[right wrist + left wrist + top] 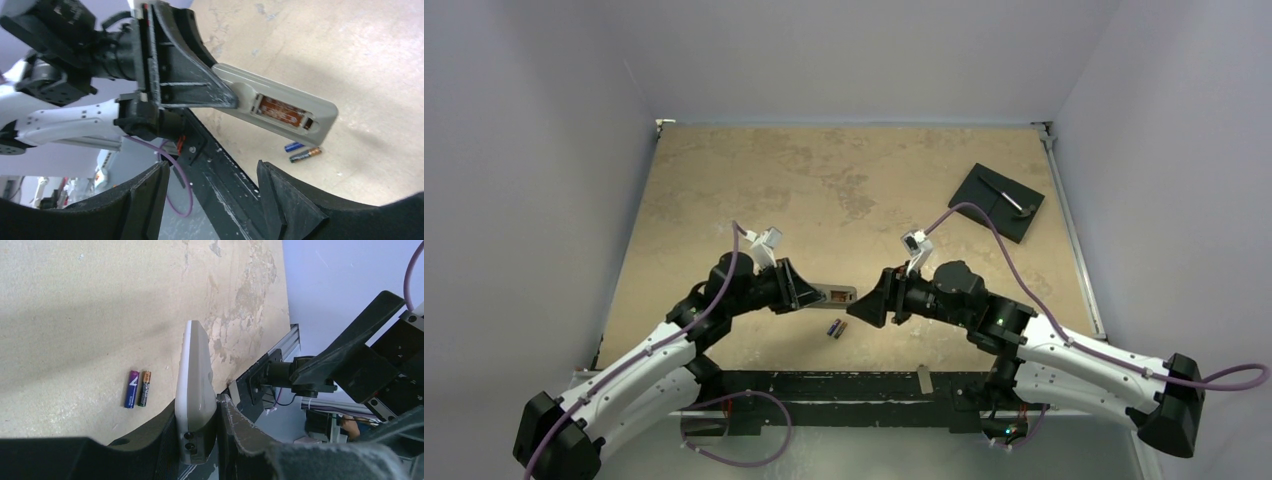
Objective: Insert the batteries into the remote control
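Note:
My left gripper [802,288] is shut on one end of the remote control [835,295], holding it above the table near the front. The left wrist view shows the remote control [196,375] edge-on, pinched between the two fingers. In the right wrist view its grey back [320,107] faces me, and the open battery compartment [280,108] shows a copper-coloured inside. The batteries [836,328] lie side by side on the table just below the remote: a purple one [131,389] and a dark one with an orange end [145,388]. My right gripper [869,305] stands open and holds nothing, close to the remote's free end.
A black square plate [984,205] carrying a narrow grey strip [1006,196] lies at the back right. A black rail [844,385] runs along the table's near edge, close under both grippers. Grey walls enclose the table on three sides.

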Controlling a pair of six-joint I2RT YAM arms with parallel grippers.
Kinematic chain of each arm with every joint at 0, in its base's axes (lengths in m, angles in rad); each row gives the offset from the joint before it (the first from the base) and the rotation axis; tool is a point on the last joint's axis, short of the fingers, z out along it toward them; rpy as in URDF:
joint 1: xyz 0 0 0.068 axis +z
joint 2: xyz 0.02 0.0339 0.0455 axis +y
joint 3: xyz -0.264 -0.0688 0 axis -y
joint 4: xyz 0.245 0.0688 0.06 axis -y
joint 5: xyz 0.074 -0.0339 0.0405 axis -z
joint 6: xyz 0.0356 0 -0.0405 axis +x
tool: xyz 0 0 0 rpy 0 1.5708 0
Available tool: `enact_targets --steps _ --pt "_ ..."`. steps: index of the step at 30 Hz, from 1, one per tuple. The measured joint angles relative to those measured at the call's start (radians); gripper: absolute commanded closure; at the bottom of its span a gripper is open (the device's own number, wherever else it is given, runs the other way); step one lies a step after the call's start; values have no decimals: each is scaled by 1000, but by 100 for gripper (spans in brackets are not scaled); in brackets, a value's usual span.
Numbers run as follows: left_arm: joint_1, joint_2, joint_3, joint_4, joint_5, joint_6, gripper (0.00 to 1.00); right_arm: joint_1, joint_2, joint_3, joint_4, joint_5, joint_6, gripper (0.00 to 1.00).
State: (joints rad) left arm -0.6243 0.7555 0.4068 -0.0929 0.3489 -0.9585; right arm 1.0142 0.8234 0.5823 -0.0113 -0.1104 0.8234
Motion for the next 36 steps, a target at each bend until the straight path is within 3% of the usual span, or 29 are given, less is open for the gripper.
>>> enact_targets --steps 21,27,36 --pt "0 -35 105 -141 -39 106 100 0 -62 24 -540 250 -51 28" --pt "0 -44 133 -163 -31 140 100 24 20 52 -648 289 -37 28" --pt "0 -48 142 -171 12 171 100 158 135 80 -784 383 61 29"
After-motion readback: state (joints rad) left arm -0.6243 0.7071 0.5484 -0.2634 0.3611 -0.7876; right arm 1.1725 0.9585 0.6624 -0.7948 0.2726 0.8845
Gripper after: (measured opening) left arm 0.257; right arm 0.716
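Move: At the table's front edge lies the loose battery cover, about 10 cm back, 15 cm right and 22 cm below the right hand. The remote is some 8 cm left of that hand, 4 cm ahead and 7 cm lower; the two batteries lie 6 cm left, 1 cm ahead and 21 cm below. From the left hand, the cover is roughly 14 cm back, 25 cm right and 15 cm down. Swinging down and right, away from the remote and towards the battery cover, the right hand sinks about 14 cm and goes 11 cm right, easing back at the end. Its fingers turn some 50 degrees from pointing left to mostly down and stay wide open, touching nothing. The left hand keeps its grip on the remote's end and rises about 4 cm. ##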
